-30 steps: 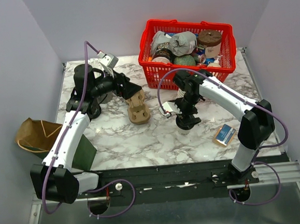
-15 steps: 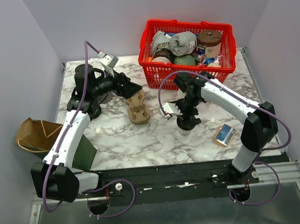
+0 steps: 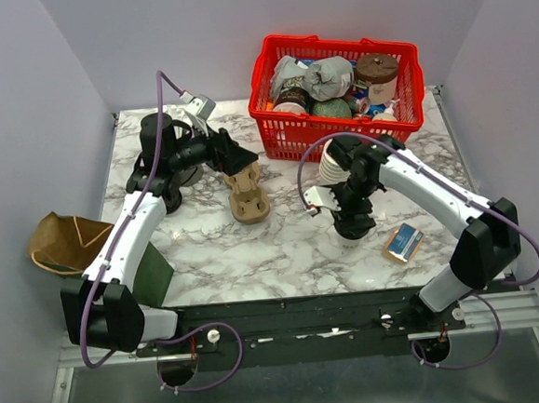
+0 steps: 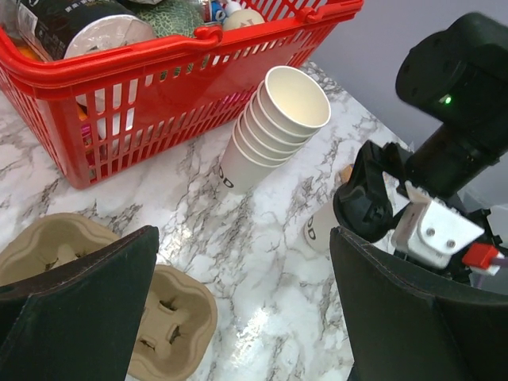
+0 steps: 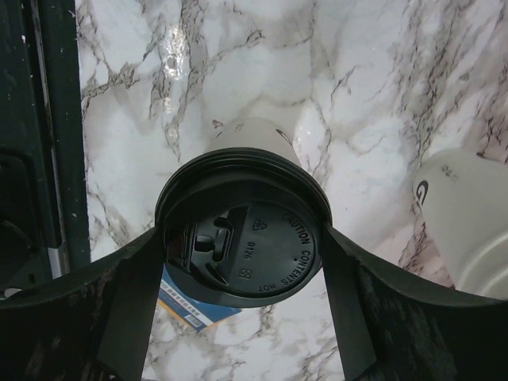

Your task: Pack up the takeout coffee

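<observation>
A white takeout coffee cup with a black lid stands on the marble between the fingers of my right gripper. Both fingers press the lid's rim, so it is shut on the cup. From the top view that gripper hides the cup; the left wrist view shows the cup's white side under it. A brown pulp cup carrier lies left of centre, also in the left wrist view. My left gripper hovers open just behind and above the carrier, nothing between its fingers.
A stack of empty paper cups stands upright in front of the red basket full of goods. A blue card lies right of the cup. A brown paper bag sits off the table's left edge.
My right gripper has shifted a little right and nearer, and its jaws have narrowed onto the cup's lid. The left arm has barely moved.
</observation>
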`<state>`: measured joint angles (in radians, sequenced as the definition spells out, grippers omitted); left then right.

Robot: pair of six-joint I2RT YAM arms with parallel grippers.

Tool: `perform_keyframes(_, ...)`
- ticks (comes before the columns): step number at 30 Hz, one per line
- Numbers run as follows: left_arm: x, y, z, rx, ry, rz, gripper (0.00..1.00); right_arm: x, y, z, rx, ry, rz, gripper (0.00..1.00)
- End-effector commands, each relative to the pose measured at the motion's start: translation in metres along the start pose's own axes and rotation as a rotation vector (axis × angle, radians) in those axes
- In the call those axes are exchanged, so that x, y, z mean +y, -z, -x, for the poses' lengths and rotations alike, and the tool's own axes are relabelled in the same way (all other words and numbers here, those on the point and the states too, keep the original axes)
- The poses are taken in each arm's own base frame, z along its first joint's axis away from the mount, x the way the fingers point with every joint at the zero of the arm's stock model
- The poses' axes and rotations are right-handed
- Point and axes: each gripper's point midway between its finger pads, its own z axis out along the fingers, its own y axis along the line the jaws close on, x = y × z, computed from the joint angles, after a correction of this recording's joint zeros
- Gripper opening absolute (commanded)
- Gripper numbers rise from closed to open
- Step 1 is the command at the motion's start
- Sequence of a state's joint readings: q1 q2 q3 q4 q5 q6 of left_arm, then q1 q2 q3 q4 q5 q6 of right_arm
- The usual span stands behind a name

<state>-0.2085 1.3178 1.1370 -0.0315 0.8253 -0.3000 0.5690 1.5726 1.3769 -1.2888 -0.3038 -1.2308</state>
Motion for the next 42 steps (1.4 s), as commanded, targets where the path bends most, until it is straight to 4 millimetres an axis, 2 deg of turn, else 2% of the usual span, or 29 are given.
perform_keyframes(1,-0.006,-0.002,0.02,-0.037,-0.024,-0.042,0.96,0.005,0.024,-0.035,0.032,-0.149,-0.049,0.8)
perform_keyframes(3,-0.005,-0.002,0.021,-0.04,-0.019,-0.045,0.96,0.001,0.03,-0.048,0.035,-0.197,-0.067,0.8)
perform_keyframes(7,-0.004,-0.006,0.023,-0.043,-0.01,-0.056,0.96,-0.011,0.046,-0.093,0.06,-0.345,-0.129,0.78)
perform_keyframes(11,-0.003,-0.009,0.027,-0.045,-0.006,-0.062,0.96,-0.026,0.06,-0.125,0.055,-0.444,-0.18,0.78)
perform_keyframes(15,-0.002,-0.011,0.028,-0.047,0.0,-0.062,0.96,-0.047,0.081,-0.155,0.061,-0.5,-0.262,0.78)
perform_keyframes(18,-0.001,-0.012,0.029,-0.049,0.007,-0.065,0.96,-0.058,0.088,-0.18,0.061,-0.571,-0.286,0.77)
perform_keyframes(19,-0.001,-0.012,0.03,-0.05,0.007,-0.065,0.96,-0.064,0.098,-0.19,0.057,-0.606,-0.322,0.77)
perform_keyframes(21,-0.001,-0.013,0.031,-0.052,0.006,-0.064,0.96,-0.073,0.098,-0.204,0.053,-0.652,-0.325,0.77)
perform_keyframes(22,-0.001,-0.013,0.032,-0.052,0.006,-0.064,0.96,-0.077,0.108,-0.213,0.051,-0.684,-0.359,0.76)
perform_keyframes(23,-0.001,-0.012,0.032,-0.053,0.005,-0.063,0.96,-0.081,0.103,-0.22,0.049,-0.706,-0.349,0.76)
perform_keyframes(26,-0.001,-0.012,0.032,-0.053,0.006,-0.061,0.96,-0.089,0.109,-0.23,0.036,-0.742,-0.373,0.76)
perform_keyframes(32,-0.003,-0.01,0.029,-0.048,0.006,-0.061,0.96,-0.095,0.104,-0.239,0.031,-0.769,-0.381,0.76)
perform_keyframes(37,-0.004,-0.008,0.027,-0.047,-0.001,-0.059,0.96,-0.084,0.111,-0.223,-0.017,-0.755,-0.4,0.76)
perform_keyframes(42,-0.003,-0.008,0.025,-0.046,0.003,-0.057,0.96,-0.071,0.109,-0.222,-0.023,-0.786,-0.416,0.76)
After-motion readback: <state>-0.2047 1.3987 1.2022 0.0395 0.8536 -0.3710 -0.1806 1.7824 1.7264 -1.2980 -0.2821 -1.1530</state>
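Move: The lidded coffee cup is already in the right hand. It is going to an open patch of table beside the basket's near right end, about 13 cm ahead, 22 cm right and 9 cm down. The cup stack stands some 12 cm ahead and 2 cm left, the sponge pack 14 cm right and 2 cm back, and the basket's middle about 33 cm ahead, 1 cm left. From the left hand that patch lies roughly 48 cm right, 1 cm ahead, 25 cm below. The lidded cup, still held at its lid between the right hand's fingers, is carried about 22 cm to the right and 13 cm forward, rising some 3 cm, past the far side of the sponge pack and away to the right of the cup stack. The wrist turns about 45 degrees clockwise on the way, then the hand stops close beside the basket's near right corner, grip unchanged. ##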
